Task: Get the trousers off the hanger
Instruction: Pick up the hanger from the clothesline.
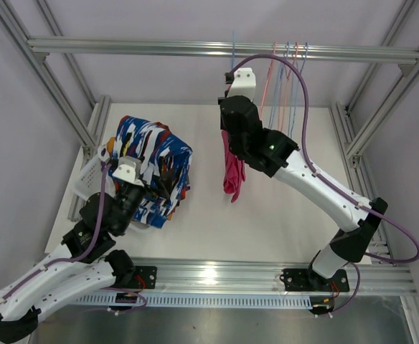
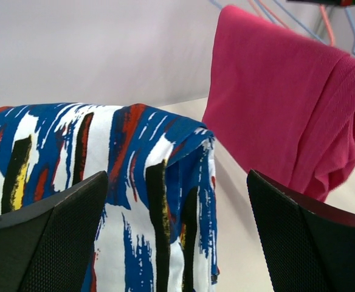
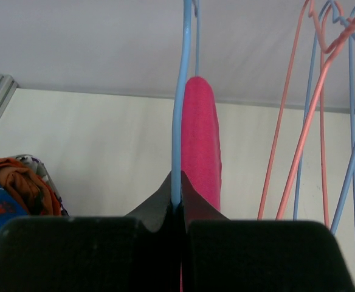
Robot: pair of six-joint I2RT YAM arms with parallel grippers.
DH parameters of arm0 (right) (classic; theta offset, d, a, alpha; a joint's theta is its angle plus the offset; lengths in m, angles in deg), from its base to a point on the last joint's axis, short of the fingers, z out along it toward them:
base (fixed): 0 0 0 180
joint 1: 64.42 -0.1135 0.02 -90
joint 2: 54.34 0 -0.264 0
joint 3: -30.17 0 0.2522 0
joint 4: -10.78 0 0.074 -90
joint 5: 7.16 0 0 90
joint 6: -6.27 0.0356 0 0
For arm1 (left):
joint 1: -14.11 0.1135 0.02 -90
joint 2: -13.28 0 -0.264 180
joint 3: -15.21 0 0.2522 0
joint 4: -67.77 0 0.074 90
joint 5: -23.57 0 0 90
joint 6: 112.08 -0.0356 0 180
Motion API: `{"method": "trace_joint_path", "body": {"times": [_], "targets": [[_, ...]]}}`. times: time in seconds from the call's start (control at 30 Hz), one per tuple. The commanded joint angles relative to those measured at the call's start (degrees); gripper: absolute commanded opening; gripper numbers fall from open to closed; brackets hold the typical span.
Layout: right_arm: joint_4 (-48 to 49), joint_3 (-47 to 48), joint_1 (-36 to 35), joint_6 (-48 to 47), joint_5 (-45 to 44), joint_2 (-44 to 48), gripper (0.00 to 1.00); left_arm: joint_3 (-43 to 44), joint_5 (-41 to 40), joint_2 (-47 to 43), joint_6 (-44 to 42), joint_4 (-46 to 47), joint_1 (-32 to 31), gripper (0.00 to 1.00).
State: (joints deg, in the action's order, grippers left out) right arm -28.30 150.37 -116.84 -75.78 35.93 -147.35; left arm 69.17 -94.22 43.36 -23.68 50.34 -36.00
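A pair of pink trousers [image 1: 232, 175] hangs folded over a blue wire hanger [image 3: 177, 109] above the middle of the table. My right gripper [image 3: 177, 204] is shut on that hanger's wire, with the pink cloth [image 3: 200, 140] just beyond its fingertips. Blue-white-red patterned trousers [image 1: 152, 154] lie on top of a pile at the left. My left gripper [image 2: 177, 243] hovers open over this patterned cloth [image 2: 135, 182], its black fingers [image 2: 56, 243] wide apart and holding nothing. In the left wrist view the pink trousers [image 2: 287, 103] hang to the upper right.
The pile sits in a white basket [image 1: 87, 172] at the table's left edge; orange trousers [image 3: 25, 182] show under the patterned pair. Several bare pink and blue hangers [image 1: 288, 79] hang from the back rail [image 1: 159, 47], right of the held hanger. Aluminium frame posts border the table.
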Motion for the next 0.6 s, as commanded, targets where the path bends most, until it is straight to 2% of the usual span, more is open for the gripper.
{"method": "trace_joint_path", "body": {"times": [0.0,0.13,0.3,0.43,0.57], "targets": [[11.3,-1.0,-1.8,-0.4,-4.4,5.8,0.0,-0.1,0.5,0.8,-2.1,3.2,-1.8,0.99],[11.3,-0.2,-1.9,-1.0,-4.5,5.3,0.0,0.6,0.9,2.4,-2.2,2.3,-3.2,1.0],[11.3,-3.6,-4.3,1.0,-6.3,7.0,0.0,0.1,2.8,3.2,-2.0,3.1,-5.3,0.99],[10.6,-5.4,-6.9,4.3,-9.5,8.0,0.0,-3.9,1.0,2.0,-5.9,10.2,-11.2,0.99],[7.5,-5.7,-8.8,9.9,-11.7,8.5,0.0,-5.0,0.9,2.0,-7.2,11.7,-13.2,0.99]]}}
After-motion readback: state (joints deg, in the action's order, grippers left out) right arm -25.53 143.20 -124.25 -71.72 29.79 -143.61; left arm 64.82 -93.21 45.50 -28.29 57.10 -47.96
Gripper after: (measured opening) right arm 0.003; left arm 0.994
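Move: My right hand, pinching the blue hanger, has the pink trousers straight below it, their middle some 12 cm down and 2 cm ahead. The empty hangers are about 6 cm ahead and 13 cm to its right. My left fingers wait roughly 10 cm back, 15 cm left and 12 cm lower than my right hand. From my left hand the pink trousers are about 12 cm ahead, 15 cm right and level; the blue patterned trousers are 8 cm ahead, 4 cm left, 12 cm below. Keeping my right fingers shut on the blue hanger, I draw it back from the rail by about 4 cm and a little left. Meanwhile my open left hand slides some 6 cm to the right, also easing back and slightly down, and turns about 12 degrees clockwise towards the pink trousers, not touching them yet. ##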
